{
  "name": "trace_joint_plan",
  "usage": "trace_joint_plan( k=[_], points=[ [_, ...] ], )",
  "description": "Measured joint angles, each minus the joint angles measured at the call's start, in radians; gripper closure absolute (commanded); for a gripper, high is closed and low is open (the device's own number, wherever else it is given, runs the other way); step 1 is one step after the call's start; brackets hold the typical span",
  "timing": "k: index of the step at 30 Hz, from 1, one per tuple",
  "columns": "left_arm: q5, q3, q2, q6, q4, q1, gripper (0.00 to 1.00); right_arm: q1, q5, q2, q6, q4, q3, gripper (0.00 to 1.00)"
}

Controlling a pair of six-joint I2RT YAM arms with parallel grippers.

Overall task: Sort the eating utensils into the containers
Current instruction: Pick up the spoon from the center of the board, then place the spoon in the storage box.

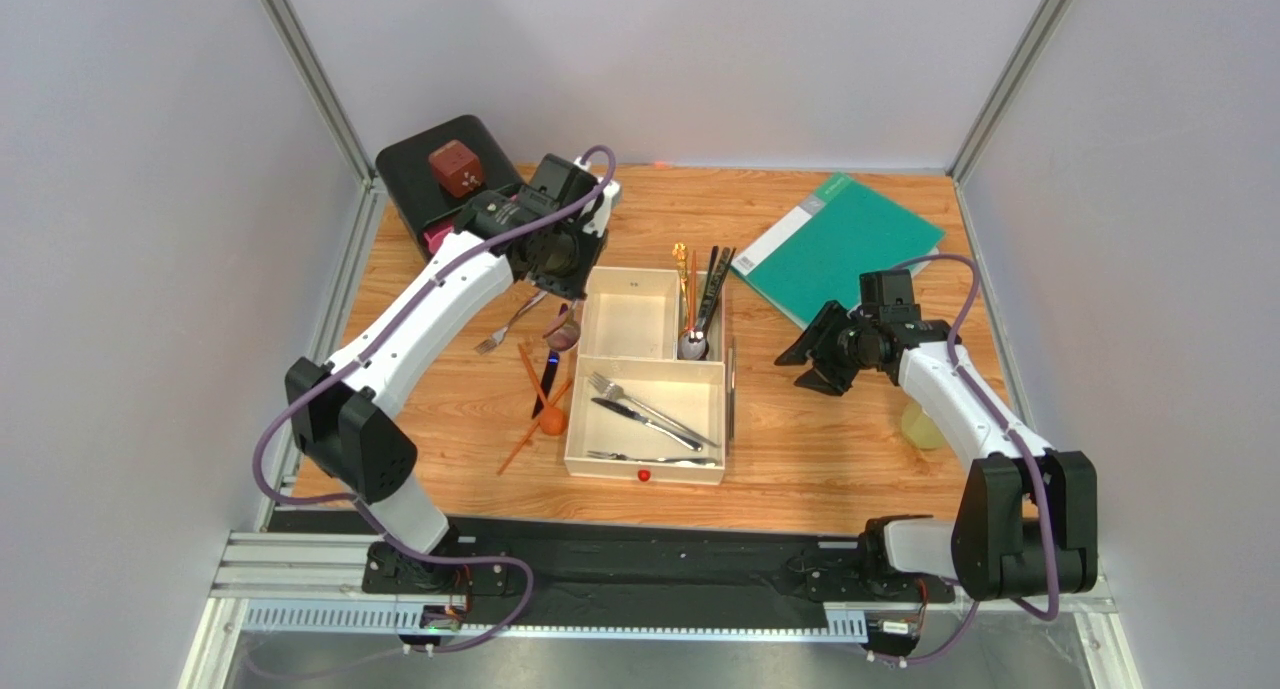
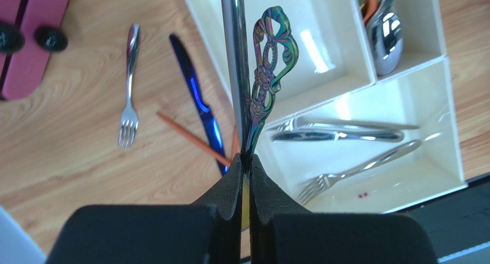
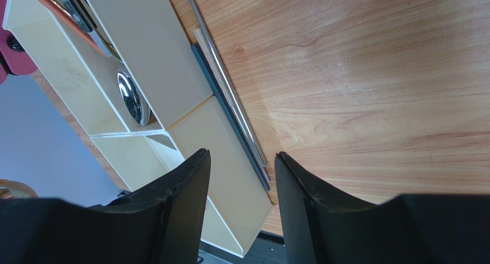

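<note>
My left gripper [image 2: 245, 160] is shut on a rainbow-coloured utensil with an ornate handle [image 2: 267, 63], held above the tray's left edge. A silver shaft [image 2: 233, 57] runs into the jaws beside it. The cream tray [image 1: 724, 419] holds a knife [image 2: 339, 136] and two forks [image 2: 356, 169] in its large compartment and a silver spoon [image 2: 385, 43] with other utensils in a small one. On the wood lie a silver fork [image 2: 127, 120], a blue knife [image 2: 201, 103] and orange chopsticks [image 1: 534, 397]. My right gripper [image 3: 241, 160] is open, empty, right of the tray, over silver chopsticks [image 3: 230, 97].
A black box with pink drawers [image 1: 443, 172] stands at the back left, close behind the left gripper [image 1: 559, 292]. A green folder [image 1: 839, 247] lies at the back right. A pale yellow cup [image 1: 920, 424] sits half hidden under the right arm.
</note>
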Motion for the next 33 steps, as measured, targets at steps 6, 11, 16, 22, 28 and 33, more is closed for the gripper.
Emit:
trace_joint_plan(
  k=[6, 11, 16, 22, 28, 33],
  points=[
    [0.129, 0.196, 0.175, -0.010, 0.045, -0.034, 1.00, 0.000, 0.005, -0.001, 0.000, -0.003, 0.005, 0.50],
    [0.212, 0.371, 0.373, -0.029, 0.089, -0.074, 1.00, 0.000, 0.008, -0.007, 0.000, -0.010, 0.005, 0.50],
    [0.247, 0.390, 0.466, -0.062, 0.104, -0.088, 1.00, 0.000, 0.012, -0.036, 0.000, -0.024, 0.005, 0.50],
    [0.235, 0.410, 0.512, -0.093, 0.116, -0.103, 1.00, 0.000, 0.011, -0.048, 0.001, -0.045, 0.005, 0.50],
    [0.237, 0.455, 0.553, -0.137, 0.153, -0.141, 1.00, 0.000, 0.012, -0.063, 0.003, -0.067, 0.005, 0.50],
    [0.232, 0.456, 0.571, -0.171, 0.169, -0.159, 1.00, 0.000, 0.017, -0.076, 0.002, -0.092, 0.005, 0.50]
  ],
)
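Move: Up over the tray's left edge, the left hand already holds two spoons, bowls hanging down. The narrow compartment with the upright handles lies about 20 cm to its right, 5 cm ahead and 15 cm below. The wide empty compartment is some 9 cm right and 5 cm ahead; the front section with forks and knives 11 cm right and 12 cm back; the blue knife 5 cm left and 6 cm back. From the right hand, the narrow compartment is roughly 14 cm left, 11 cm ahead and 5 cm below. Swinging the two held spoons rightward across the wide empty compartment, the left hand travels about 19 cm, with some 5 cm forward early on. It runs nearly level at first, then sinks about 7 cm while easing over the narrow compartment. The wrist tilts some 20 degrees, mostly its left side dipping; the fingers stay shut on both spoons. ##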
